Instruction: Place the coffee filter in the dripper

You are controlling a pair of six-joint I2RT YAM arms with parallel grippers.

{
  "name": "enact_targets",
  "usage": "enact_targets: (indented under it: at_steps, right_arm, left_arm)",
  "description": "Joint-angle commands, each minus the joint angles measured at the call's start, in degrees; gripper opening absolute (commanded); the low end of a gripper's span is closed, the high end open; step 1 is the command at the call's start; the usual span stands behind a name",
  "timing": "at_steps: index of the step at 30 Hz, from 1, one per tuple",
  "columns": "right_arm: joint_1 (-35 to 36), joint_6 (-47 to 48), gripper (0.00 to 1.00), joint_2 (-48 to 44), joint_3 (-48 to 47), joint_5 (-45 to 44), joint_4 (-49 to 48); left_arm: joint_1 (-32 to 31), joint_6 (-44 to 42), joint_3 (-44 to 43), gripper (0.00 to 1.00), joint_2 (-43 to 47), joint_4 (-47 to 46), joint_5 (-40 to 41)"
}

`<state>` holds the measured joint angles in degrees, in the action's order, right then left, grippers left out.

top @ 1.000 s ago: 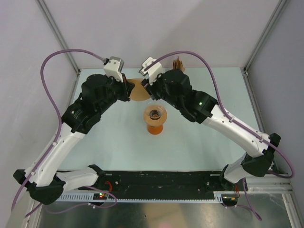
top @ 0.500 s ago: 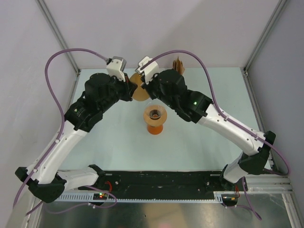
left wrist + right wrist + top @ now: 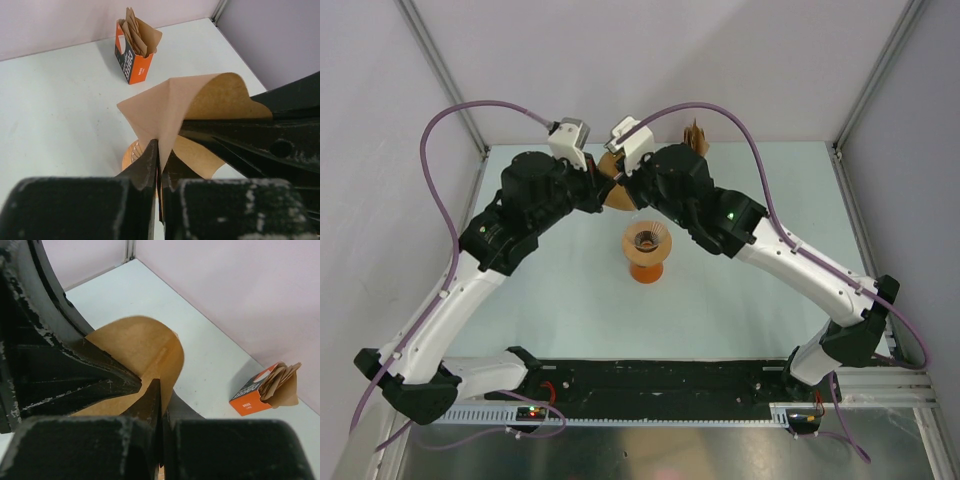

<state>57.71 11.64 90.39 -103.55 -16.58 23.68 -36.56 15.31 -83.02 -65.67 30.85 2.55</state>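
Observation:
The coffee filter (image 3: pixel 616 196), a light-brown paper, hangs in the air between both grippers just behind the dripper (image 3: pixel 646 239). The dripper is a clear ribbed cone sitting on an orange beaker (image 3: pixel 646 270). My left gripper (image 3: pixel 599 184) is shut on one edge of the filter (image 3: pixel 170 102), and its jaws (image 3: pixel 161 150) pinch the paper. My right gripper (image 3: pixel 624 184) is shut on the opposite edge (image 3: pixel 135 342), seen closely in the right wrist view (image 3: pixel 162 392). The paper bows open between them. Part of the dripper's rim (image 3: pixel 132 152) shows below the filter.
An orange box (image 3: pixel 696 136) with a bunch of brown papers stands at the back of the table, also seen as the orange box (image 3: pixel 134 62) in the left wrist view and the box (image 3: pixel 252 395) in the right wrist view. Walls enclose the pale table (image 3: pixel 750 290).
My right gripper has closed onto the filter that the left gripper held. Both wrists have drawn closer together, and the filter now bows between them.

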Motion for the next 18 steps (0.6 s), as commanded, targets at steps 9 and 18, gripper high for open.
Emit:
enact_targets:
  at_steps: [9,18]
  right_arm:
    - [-9.0,-2.7,0.00,-5.6,2.7,18.6,1.4]
    - [-19.0,-1.3,0.00,-10.7,6.1,50.5,6.3]
  left_arm:
    - [1.3,-5.0,0.3,0.73,6.6,-2.1,-11.3]
    - [6.8,-24.3,-2.9,1.00,13.9,9.7,-26.8]
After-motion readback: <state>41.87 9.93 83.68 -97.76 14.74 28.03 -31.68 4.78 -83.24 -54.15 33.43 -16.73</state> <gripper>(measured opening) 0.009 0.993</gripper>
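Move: Both grippers pinch the coffee filter high over the table, and the dripper waits beneath on its glass server. From the right hand, the dripper is about 4 cm ahead, 3 cm to the right and 25 cm down, with the server directly under it. The filter box stands some 28 cm ahead and 15 cm right, low on the table. From the left hand, the dripper is roughly 5 cm ahead, 5 cm right and 23 cm below. Spread the left gripper wide to let go of the filter, then draw that hand back about 7 cm while lifting it some 5 cm, turning it clockwise and tipping its fingers up. Keep the right fingers shut on the filter and carry it about 5 cm to the right, towards the dripper, bowing slightly forward and back again on the way while the wrist turns some 15 degrees counter-clockwise. ##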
